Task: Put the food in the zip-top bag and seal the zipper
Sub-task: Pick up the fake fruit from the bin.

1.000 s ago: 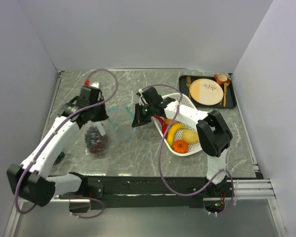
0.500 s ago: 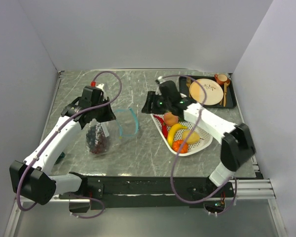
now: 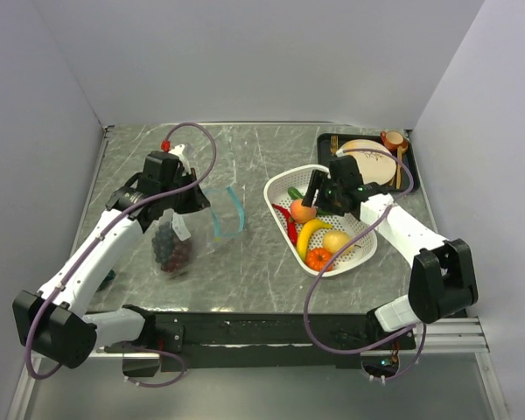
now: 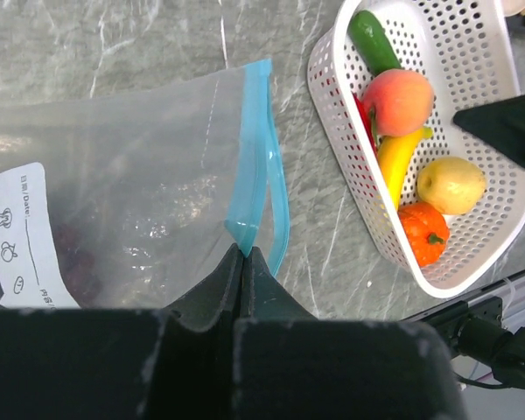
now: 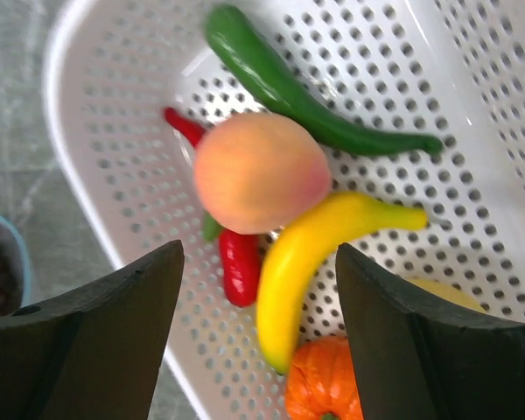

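The clear zip-top bag (image 4: 131,175) hangs from my left gripper (image 4: 245,252), which is shut on one end of its teal zipper (image 4: 252,149). Dark grapes (image 3: 171,249) lie inside the bag. The bag mouth (image 3: 234,210) gapes toward the right. My right gripper (image 5: 258,254) stands open above the white basket (image 5: 87,105), with nothing between its fingers. Under it lie a peach (image 5: 261,171), a banana (image 5: 319,249), a red chili (image 5: 236,262), a long green piece (image 5: 289,83), an orange tomato (image 5: 324,385) and a roundish yellow piece (image 5: 446,293).
A black tray (image 3: 325,166) at the back right carries a beige plate (image 3: 367,162), an orange cup (image 3: 394,138) and cutlery. Grey walls close in the marble table on the left, back and right. The basket (image 3: 276,188) sits just right of the bag.
My right gripper has let go near the bag mouth, swung right over the basket and opened wide. The left gripper keeps its pinch on the zipper; the bag has shifted slightly.
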`<state>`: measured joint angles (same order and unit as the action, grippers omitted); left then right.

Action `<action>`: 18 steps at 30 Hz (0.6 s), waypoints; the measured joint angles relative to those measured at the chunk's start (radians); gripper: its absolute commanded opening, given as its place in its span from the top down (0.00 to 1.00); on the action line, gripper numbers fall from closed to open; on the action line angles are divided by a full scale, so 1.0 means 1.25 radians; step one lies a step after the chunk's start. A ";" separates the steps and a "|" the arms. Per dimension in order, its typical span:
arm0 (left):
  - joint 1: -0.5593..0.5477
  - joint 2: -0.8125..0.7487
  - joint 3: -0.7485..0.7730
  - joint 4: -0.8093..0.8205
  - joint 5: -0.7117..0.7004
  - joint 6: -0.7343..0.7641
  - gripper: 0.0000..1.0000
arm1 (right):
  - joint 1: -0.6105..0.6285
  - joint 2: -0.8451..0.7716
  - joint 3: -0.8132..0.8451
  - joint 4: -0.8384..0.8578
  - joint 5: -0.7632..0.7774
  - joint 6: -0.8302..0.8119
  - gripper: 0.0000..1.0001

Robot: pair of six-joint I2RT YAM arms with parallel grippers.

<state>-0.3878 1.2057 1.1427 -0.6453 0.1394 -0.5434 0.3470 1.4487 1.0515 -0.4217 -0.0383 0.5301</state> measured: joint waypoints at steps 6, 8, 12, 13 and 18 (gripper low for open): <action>0.000 -0.015 -0.013 0.011 0.000 0.000 0.99 | -0.005 -0.030 -0.040 -0.068 0.062 0.007 0.10; -0.001 -0.016 -0.013 0.011 0.001 0.000 0.99 | -0.006 -0.064 -0.063 -0.089 0.085 0.016 0.00; -0.002 -0.016 -0.013 0.012 0.005 0.001 0.99 | -0.007 -0.150 -0.106 -0.137 0.135 0.040 0.00; -0.002 -0.016 -0.014 0.013 0.007 0.001 0.99 | -0.007 -0.175 -0.116 -0.148 0.151 0.047 0.00; -0.002 -0.016 -0.020 0.026 0.020 0.002 0.99 | -0.008 -0.213 -0.131 -0.176 0.187 0.073 0.00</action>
<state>-0.3897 1.1862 1.1179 -0.6132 0.1650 -0.5415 0.3374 1.1828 0.8875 -0.6422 0.1955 0.6216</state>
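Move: The yellow pear in the white bin lies about 10 cm back and 6 cm to the right of the right hand, some 8 cm below it. The peach is roughly 2 cm back and 3 cm left of that hand, the banana 8 cm back and 1 cm left, the orange pumpkin 14 cm back and 2 cm right. From the left hand, the pear is about 31 cm right and 9 cm back. Right hand slides back and right about 10 cm towards the pear, turning slightly clockwise, fingers opening fully. ##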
